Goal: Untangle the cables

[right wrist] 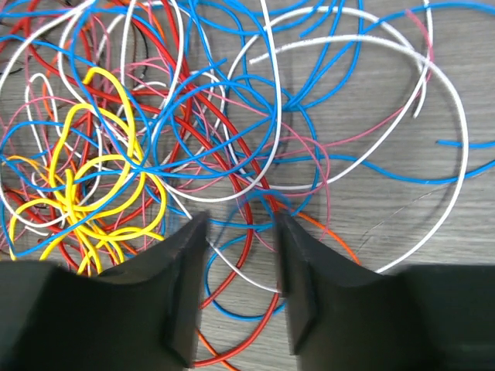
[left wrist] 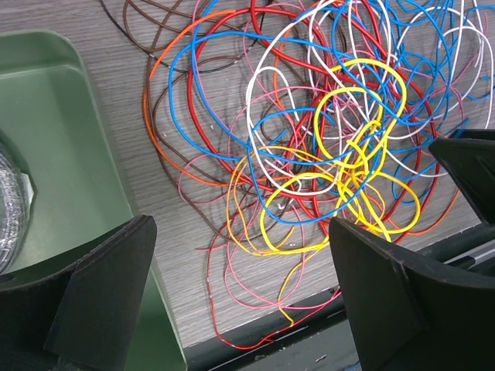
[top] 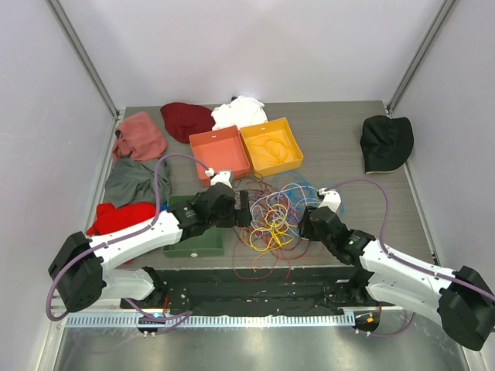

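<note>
The cables (top: 271, 212) lie as one tangled heap of thin red, blue, yellow, white, pink and orange loops on the grey table, between my two arms. My left gripper (top: 240, 209) sits at the heap's left edge. In the left wrist view the left gripper (left wrist: 240, 263) is wide open over the near-left fringe of the cables (left wrist: 325, 139), holding nothing. My right gripper (top: 308, 224) is at the heap's right side. In the right wrist view the right gripper (right wrist: 240, 220) stands open low over the cables (right wrist: 155, 139); red, blue and white strands run between its fingers.
A green tray (top: 203, 241) lies just left of the heap, under the left arm. Orange box (top: 219, 151) and yellow box (top: 272, 147) stand behind it. Garments are piled at the back left (top: 141, 135), and a black hat (top: 385, 143) lies at the back right. The table's front edge (left wrist: 309, 325) is close.
</note>
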`<state>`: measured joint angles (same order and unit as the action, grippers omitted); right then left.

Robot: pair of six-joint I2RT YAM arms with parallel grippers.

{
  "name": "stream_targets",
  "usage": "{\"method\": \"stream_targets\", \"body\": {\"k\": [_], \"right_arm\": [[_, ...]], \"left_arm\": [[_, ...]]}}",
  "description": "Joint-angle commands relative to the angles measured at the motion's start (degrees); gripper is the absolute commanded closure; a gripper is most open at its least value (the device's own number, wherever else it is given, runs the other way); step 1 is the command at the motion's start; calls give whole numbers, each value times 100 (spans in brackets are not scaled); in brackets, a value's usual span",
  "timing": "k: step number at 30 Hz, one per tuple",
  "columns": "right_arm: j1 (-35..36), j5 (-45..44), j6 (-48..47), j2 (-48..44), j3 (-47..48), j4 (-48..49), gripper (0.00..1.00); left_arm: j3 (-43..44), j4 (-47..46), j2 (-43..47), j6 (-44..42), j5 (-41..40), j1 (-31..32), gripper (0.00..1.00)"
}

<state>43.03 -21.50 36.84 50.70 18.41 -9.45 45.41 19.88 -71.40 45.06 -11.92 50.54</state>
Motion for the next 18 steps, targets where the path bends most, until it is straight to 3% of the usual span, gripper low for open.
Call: {"method": "stream_targets", "body": {"k": [1,7,14,18], "right_arm": [[13,-170,25,291,197,356,63],[13,-215,-71,-173,346,480,99],[30,-48,-659,-1009,1724,-222,99],[30,180,-1256,-852,3522,-443,99]], "left_arm": [[-23,-239,29,91,-3,61,0],[-67,-221,134,117,-64,61,0],[-85,-256,275,91,-179,61,0],[-85,-362,398,56,-223,70,0]]}}
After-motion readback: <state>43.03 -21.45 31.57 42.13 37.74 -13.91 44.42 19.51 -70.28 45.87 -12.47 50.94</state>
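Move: Right between the half-open right fingertips, about 1 cm below them, runs a blue cable at the pile's right side. The yellow cable knot lies some 9 cm to the right hand's left, level with it. The loose white loop is about 5 cm ahead and 5 cm right, and the orange tray some 21 cm ahead and 9 cm left. From the left hand, the blue cable lies roughly 17 cm right, 3 cm back and 7 cm lower. Dipping just under 1 cm among the cables, the right hand shuts its half-open fingers and pinches the blue cable. It then lifts faster and faster to about 17 cm above its start, up off the pile, while the wrist tips the fingers up by some 20 degrees and keeps its pinch. ##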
